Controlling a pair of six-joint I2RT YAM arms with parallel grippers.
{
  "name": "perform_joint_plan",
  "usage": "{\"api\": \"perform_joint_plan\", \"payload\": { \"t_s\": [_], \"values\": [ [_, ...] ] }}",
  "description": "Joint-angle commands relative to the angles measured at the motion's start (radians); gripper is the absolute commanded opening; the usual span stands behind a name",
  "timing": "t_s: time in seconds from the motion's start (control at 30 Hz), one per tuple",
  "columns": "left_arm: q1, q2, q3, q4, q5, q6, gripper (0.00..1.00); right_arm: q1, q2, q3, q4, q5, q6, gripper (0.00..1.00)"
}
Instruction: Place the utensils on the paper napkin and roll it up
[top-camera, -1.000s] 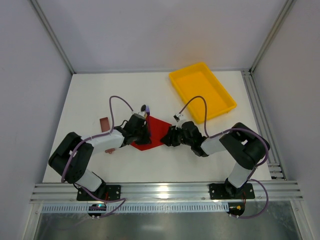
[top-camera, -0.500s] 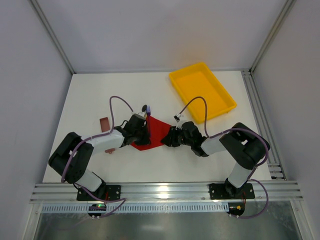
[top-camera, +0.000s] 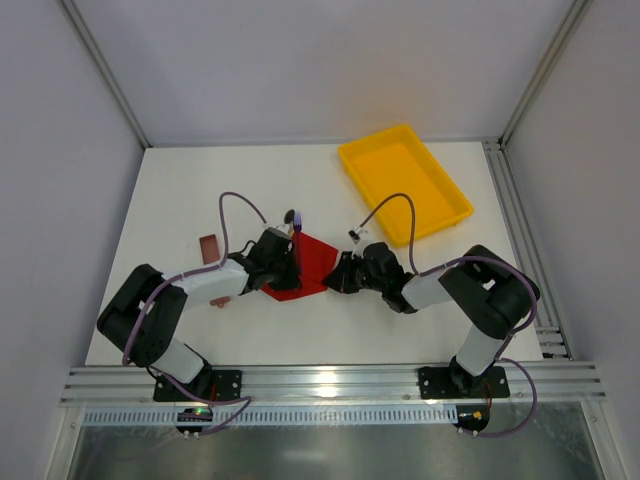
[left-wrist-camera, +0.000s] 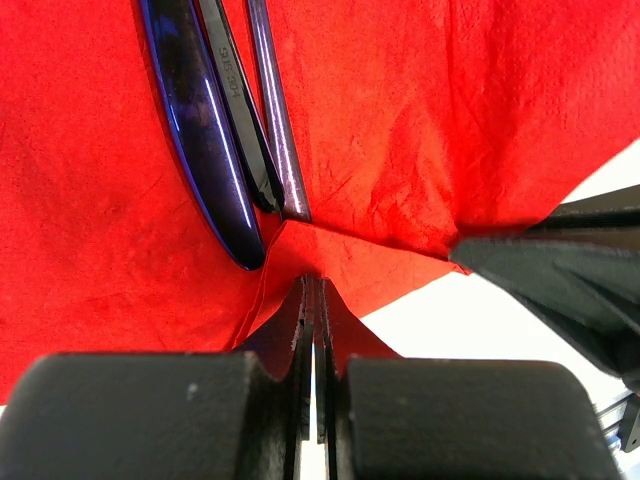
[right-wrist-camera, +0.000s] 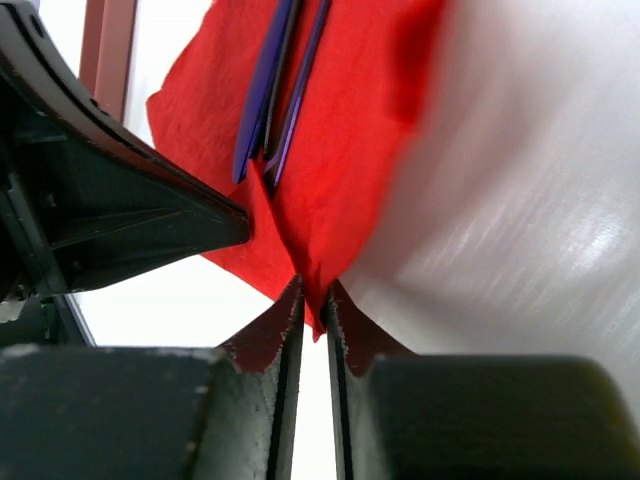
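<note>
The red paper napkin (top-camera: 312, 262) lies mid-table between both grippers, its edges lifted. The utensils (left-wrist-camera: 215, 130), a blue-purple piece and a black one (left-wrist-camera: 238, 110) side by side, rest on the napkin (left-wrist-camera: 400, 110); their far ends (top-camera: 293, 219) stick out past its far edge. My left gripper (left-wrist-camera: 315, 285) is shut on a pinched fold of the napkin's near edge. From the other side, my right gripper (right-wrist-camera: 313, 297) is shut on the napkin (right-wrist-camera: 340, 150) at a corner, with the utensils (right-wrist-camera: 268, 90) just beyond. In the top view the left gripper (top-camera: 296, 268) and right gripper (top-camera: 334, 272) almost meet.
A yellow tray (top-camera: 440, 190) stands at the back right. A small brownish-red block (top-camera: 209, 247) lies beneath the left forearm and shows as a bar (right-wrist-camera: 108, 40) in the right wrist view. Purple cables loop above both wrists.
The right gripper has closed its jaws onto the napkin's corner. The left gripper has stayed shut on the napkin, and neither arm has visibly shifted.
</note>
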Motion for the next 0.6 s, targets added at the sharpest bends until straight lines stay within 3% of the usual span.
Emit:
{"api": "perform_joint_plan", "payload": {
  "t_s": [0.0,0.17,0.37,0.57],
  "values": [
    [-0.002,-0.004,0.027,0.004,-0.020,0.007,0.00,0.001,-0.019,0.028,0.086,-0.031,0.027,0.18],
    [-0.002,-0.005,0.027,0.007,-0.017,0.005,0.00,0.000,-0.002,0.010,0.098,-0.036,0.019,0.37],
    [-0.002,-0.004,0.022,0.014,-0.017,0.005,0.00,0.004,0.012,-0.009,0.089,-0.030,0.007,0.45],
    [-0.002,0.001,0.021,0.019,-0.016,0.002,0.00,0.014,0.023,-0.004,0.092,-0.033,0.013,0.46]
  ]
}}
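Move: The right hand's nearly shut fingers are on the napkin corner at the right end of the fold, which lies right at the hand point, perhaps 1 cm lower. From there the utensils' middle is some 9 cm ahead and 7 cm left. The left hand's shut fingertips are on the napkin fold directly beneath them; from that hand the napkin corner lies level, roughly 6 cm right, and the utensils' middle about 10 cm ahead and 1 cm left. Rising barely 1 cm and edging about half a centimetre left, then sinking most of the way back, the right hand opens its fingers from nearly shut to almost half wide and lets go of the napkin corner, staying astride it with its wrist hardly turning. The left hand keeps still, its shut fingertips still holding the fold down beside the utensils' handle ends. ##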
